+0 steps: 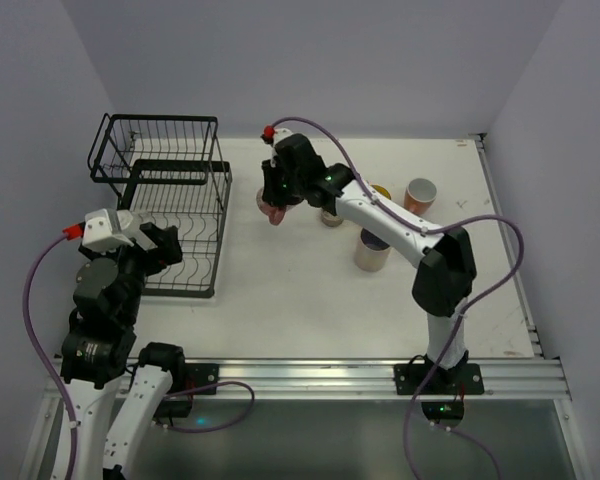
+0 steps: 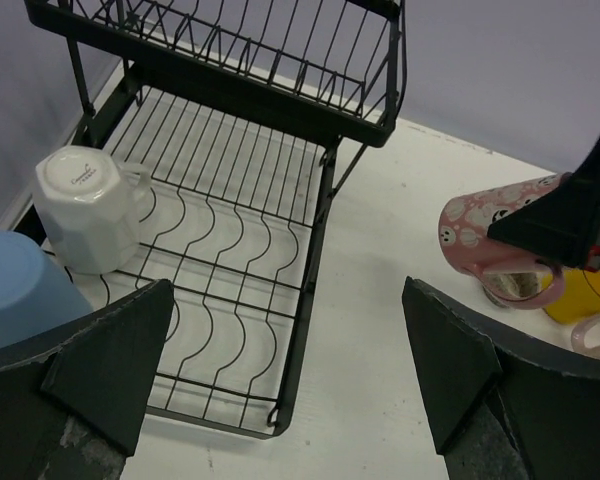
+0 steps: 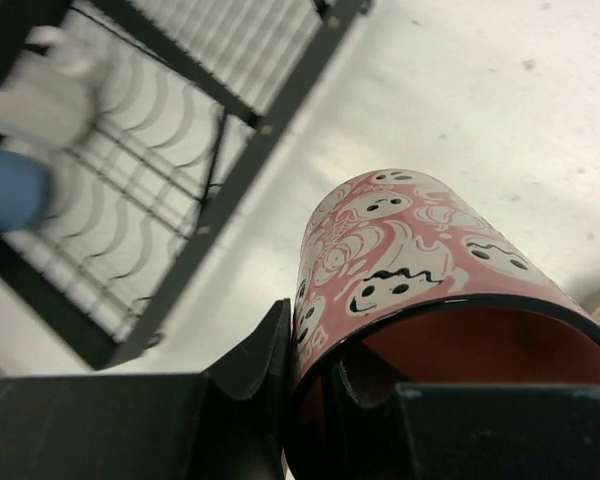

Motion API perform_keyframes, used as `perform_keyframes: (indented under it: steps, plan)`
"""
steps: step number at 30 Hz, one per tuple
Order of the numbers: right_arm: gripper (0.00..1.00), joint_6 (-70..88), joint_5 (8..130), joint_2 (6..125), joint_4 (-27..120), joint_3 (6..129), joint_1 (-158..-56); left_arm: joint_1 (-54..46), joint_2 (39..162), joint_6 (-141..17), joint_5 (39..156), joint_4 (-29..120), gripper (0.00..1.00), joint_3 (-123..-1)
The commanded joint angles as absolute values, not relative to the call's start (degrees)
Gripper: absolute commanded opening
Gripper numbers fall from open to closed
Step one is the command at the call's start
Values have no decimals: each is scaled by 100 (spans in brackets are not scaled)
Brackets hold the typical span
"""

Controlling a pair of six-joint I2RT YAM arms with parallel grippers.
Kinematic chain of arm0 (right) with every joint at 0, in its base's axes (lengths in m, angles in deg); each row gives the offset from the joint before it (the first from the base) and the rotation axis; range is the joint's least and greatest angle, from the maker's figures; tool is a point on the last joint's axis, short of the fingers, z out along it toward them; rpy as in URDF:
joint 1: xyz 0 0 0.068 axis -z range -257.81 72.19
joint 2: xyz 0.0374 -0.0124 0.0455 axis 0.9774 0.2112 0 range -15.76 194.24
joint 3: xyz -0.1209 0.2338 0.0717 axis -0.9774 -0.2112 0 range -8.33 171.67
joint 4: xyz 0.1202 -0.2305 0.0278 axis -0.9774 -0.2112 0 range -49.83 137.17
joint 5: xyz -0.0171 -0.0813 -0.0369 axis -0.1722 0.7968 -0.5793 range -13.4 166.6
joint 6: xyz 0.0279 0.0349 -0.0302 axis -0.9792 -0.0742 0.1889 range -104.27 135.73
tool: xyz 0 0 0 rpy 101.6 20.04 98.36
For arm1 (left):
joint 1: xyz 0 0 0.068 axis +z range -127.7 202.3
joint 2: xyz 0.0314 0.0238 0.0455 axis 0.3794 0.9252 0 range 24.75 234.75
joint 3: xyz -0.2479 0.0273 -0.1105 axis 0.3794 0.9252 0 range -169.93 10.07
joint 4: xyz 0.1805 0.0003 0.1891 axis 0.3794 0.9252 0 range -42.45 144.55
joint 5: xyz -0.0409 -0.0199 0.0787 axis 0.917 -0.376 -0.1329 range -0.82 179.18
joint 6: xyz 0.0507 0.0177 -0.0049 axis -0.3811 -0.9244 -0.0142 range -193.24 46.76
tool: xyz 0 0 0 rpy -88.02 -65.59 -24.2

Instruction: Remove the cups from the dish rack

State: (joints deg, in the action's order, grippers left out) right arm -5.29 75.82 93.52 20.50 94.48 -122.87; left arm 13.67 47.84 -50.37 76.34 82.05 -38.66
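Note:
The black wire dish rack (image 1: 170, 190) stands at the far left. In the left wrist view a white mug (image 2: 85, 205) and a light blue cup (image 2: 15, 290) sit upside down on the rack's lower tray (image 2: 230, 250). My right gripper (image 1: 276, 203) is shut on the rim of a pink ghost-patterned mug (image 3: 410, 250), one finger inside and one outside, and holds it above the table just right of the rack. The same mug shows in the left wrist view (image 2: 485, 230). My left gripper (image 2: 290, 380) is open and empty over the rack's front half.
A beige cup (image 1: 371, 250), a salmon-orange cup (image 1: 420, 194) and a yellow cup (image 1: 379, 191) stand on the table to the right, with another small cup (image 1: 332, 217) beside the right arm. The rack's upper basket (image 2: 240, 50) looks empty. Walls close in on the left, the back and the right.

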Motion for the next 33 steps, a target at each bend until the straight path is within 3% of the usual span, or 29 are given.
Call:
perform_keyframes:
  steps: [1, 12, 17, 20, 22, 23, 24, 25, 26, 28, 33]
  plan:
    - [0, 605, 8256, 10110, 676, 10671, -12272, 1386, 4847, -5206, 7248, 8235, 100, -3880]
    - [0, 1441, 8495, 11449, 227, 11884, -12079, 1395, 5155, -4688, 6388, 7981, 100, -3626]
    - [3, 1520, 8504, 11547, 445, 11596, -12087, 1395, 5515, -4241, 6316, 7831, 100, -3370]
    - [29, 1441, 8539, 11389, 682, 11297, -12079, 1395, 5770, -3977, 6062, 7892, 100, -3300]
    - [51, 1397, 8451, 11091, 954, 10955, -12087, 1386, 5841, -3879, 5825, 7927, 100, -3291]
    - [69, 1379, 8355, 10846, 1130, 10736, -12087, 1386, 5850, -3757, 5580, 7945, 100, -3300]
    - [69, 1371, 8354, 10713, 1218, 10612, -12087, 1394, 5876, -3712, 5447, 7954, 100, -3300]
    - [83, 1327, 8241, 10590, 1298, 10489, -12079, 1403, 5911, -3695, 5298, 7971, 100, -3309]
    - [90, 1318, 8188, 10458, 1394, 10348, -12087, 1403, 6016, -3590, 5140, 8032, 100, -3317]
    - [99, 1318, 8074, 10055, 1666, 9953, -12079, 1430, 6252, -3519, 4805, 8138, 100, -3370]
    - [99, 1292, 7837, 9438, 1948, 9364, -12043, 1745, 6675, -3413, 4532, 8269, 100, -3440]
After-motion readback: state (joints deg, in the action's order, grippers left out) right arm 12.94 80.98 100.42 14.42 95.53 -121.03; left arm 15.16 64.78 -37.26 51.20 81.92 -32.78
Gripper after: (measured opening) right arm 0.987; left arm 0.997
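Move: The right hand holds the pink cup; its bare setting-down spot lies about 15 cm below, 4 ahead and 3 right. The small speckled cup stands roughly 9 cm right of that spot and level with it, the yellow cup 19 right and 3 farther out, the white cup 19 right and 8 nearer. From the empty left hand the blue cup is some 16 cm left, 8 ahead, 21 below; the hexagonal cup 13 left, 17 ahead, as low. The right hand lowers the pink cup about 14 cm and a little forward onto the bare table between rack and speckled cup, rolling some 30 degrees so the fingers point more steeply down, then opens wide and lifts clear, up about 6 cm and slightly back. Meanwhile the open left hand sinks 9 cm and goes 7 left and slightly forward towards the blue cup, turning counter-clockwise and tipping down, touching no cup. ##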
